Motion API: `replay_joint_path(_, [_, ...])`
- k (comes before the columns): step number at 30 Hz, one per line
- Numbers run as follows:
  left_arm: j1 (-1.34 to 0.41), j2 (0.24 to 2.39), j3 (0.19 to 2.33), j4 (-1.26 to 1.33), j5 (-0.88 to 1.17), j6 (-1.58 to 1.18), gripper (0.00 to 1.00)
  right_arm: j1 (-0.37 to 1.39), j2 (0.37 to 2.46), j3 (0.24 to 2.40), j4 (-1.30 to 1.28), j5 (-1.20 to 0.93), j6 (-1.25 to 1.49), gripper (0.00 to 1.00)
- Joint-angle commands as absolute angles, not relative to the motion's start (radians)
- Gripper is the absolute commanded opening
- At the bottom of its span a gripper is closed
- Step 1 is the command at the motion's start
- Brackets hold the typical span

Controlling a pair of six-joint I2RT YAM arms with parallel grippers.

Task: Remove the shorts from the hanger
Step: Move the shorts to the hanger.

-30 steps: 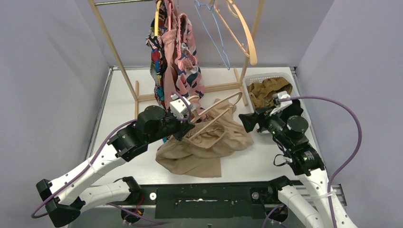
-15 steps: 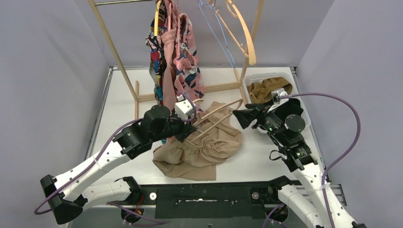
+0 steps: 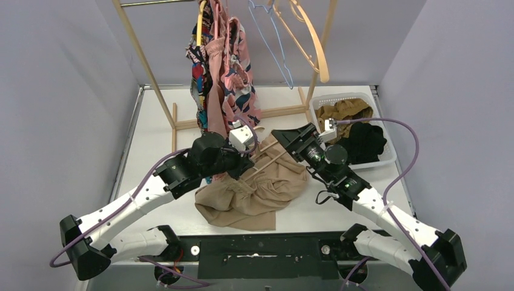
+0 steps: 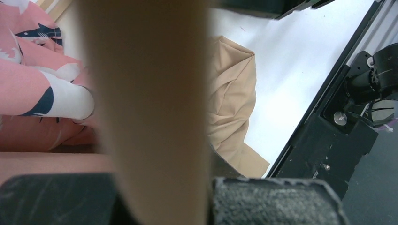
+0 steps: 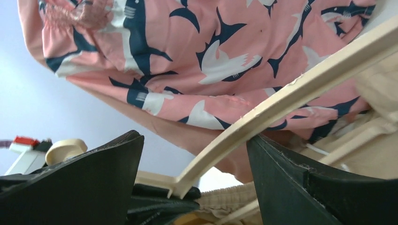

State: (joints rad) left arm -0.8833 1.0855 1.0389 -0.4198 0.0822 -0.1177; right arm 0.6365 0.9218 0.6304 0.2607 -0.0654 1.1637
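Beige shorts point(image 3: 254, 195) lie crumpled on the table, still threaded on a wooden hanger point(image 3: 274, 159). My left gripper point(image 3: 245, 162) is shut on the hanger's bar; in the left wrist view that bar point(image 4: 145, 93) fills the gap between the fingers point(image 4: 277, 201), with the beige shorts point(image 4: 234, 93) behind. My right gripper point(image 3: 283, 138) stands open at the hanger's far end. In the right wrist view the hanger point(image 5: 281, 103) crosses between the spread fingers point(image 5: 94, 178), ungripped, with the beige waistband point(image 5: 225, 197) below.
Pink printed shorts point(image 3: 239, 73), dusty pink and comic-print ones point(image 3: 199, 79) hang from the wooden rack point(image 3: 142, 57), near bare hangers point(image 3: 303, 42). A white basket point(image 3: 388, 159) at right holds mustard-brown point(image 3: 342, 112) and black shorts point(image 3: 363, 142).
My right arm swung left from the basket to the hanger's end, uncovering the black shorts in the basket. My left gripper edged down with the hanger, the beige shorts still on it.
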Motion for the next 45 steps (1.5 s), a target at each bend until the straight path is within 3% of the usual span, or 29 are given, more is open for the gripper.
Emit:
replay_joint_path(1, [-0.882,1.092,1.076,-0.317,0.120,-0.104,0.00,0.658,1.004,0.620,0.476,0.046,1.347,0.78])
replay_joint_path(4, [-0.882,1.091,1.067,-0.308,0.125,-0.105,0.00,0.661,1.033,0.577,0.539,0.067,1.410,0.63])
replay_joint_path(8, [-0.880,1.079,1.063,-0.338,0.098,-0.094,0.00,0.664,1.017,0.489,0.613,0.142,1.509,0.23])
replay_joint_path(10, [-0.880,1.074,1.067,-0.368,0.077,-0.094,0.02,0.664,0.993,0.460,0.622,0.181,1.521,0.10])
replay_joint_path(14, [-0.876,1.056,1.038,-0.396,0.062,-0.113,0.35,0.659,0.944,0.468,0.556,0.223,1.497,0.00])
replay_joint_path(21, [-0.875,1.036,0.974,-0.400,0.044,-0.161,0.58,0.630,0.821,0.564,0.307,0.325,1.347,0.00])
replay_joint_path(25, [-0.872,1.033,0.953,-0.377,0.047,-0.149,0.65,0.575,0.748,0.586,0.214,0.307,1.330,0.00])
replay_joint_path(31, [-0.867,1.033,0.899,-0.334,0.067,-0.118,0.68,0.470,0.689,0.599,0.156,0.180,1.349,0.00])
replay_joint_path(42, [-0.867,0.969,0.728,-0.141,0.087,-0.065,0.68,0.450,0.692,0.637,0.184,0.055,1.357,0.00])
replay_joint_path(45, [-0.870,0.948,0.688,-0.087,0.114,-0.038,0.60,0.448,0.689,0.640,0.192,0.042,1.358,0.00])
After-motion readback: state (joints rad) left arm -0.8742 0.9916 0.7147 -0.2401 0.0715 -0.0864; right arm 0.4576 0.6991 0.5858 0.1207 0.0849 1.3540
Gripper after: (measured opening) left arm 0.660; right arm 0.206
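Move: The right hand's open fingers are already about the hanger's right arm, where they will grip about 3 cm lower, 2 cm ahead and 1 cm left. From there the pink shark shorts hang about 17 cm ahead and 12 cm left, and the basket sits some 22 cm ahead and 29 cm right. The left hand is still shut on the hanger; the heaped beige shorts lie roughly 16 cm below, 8 cm ahead and 3 cm right. The right fingers close on the hanger's right arm after dipping about 3 cm and rolling, then draw the hanger some 11 cm to the right, rising about 5 cm and turning clockwise. The left fingers open wide, let go of the hanger, and sink about 8 cm towards the beige waistband, drifting slightly left. ##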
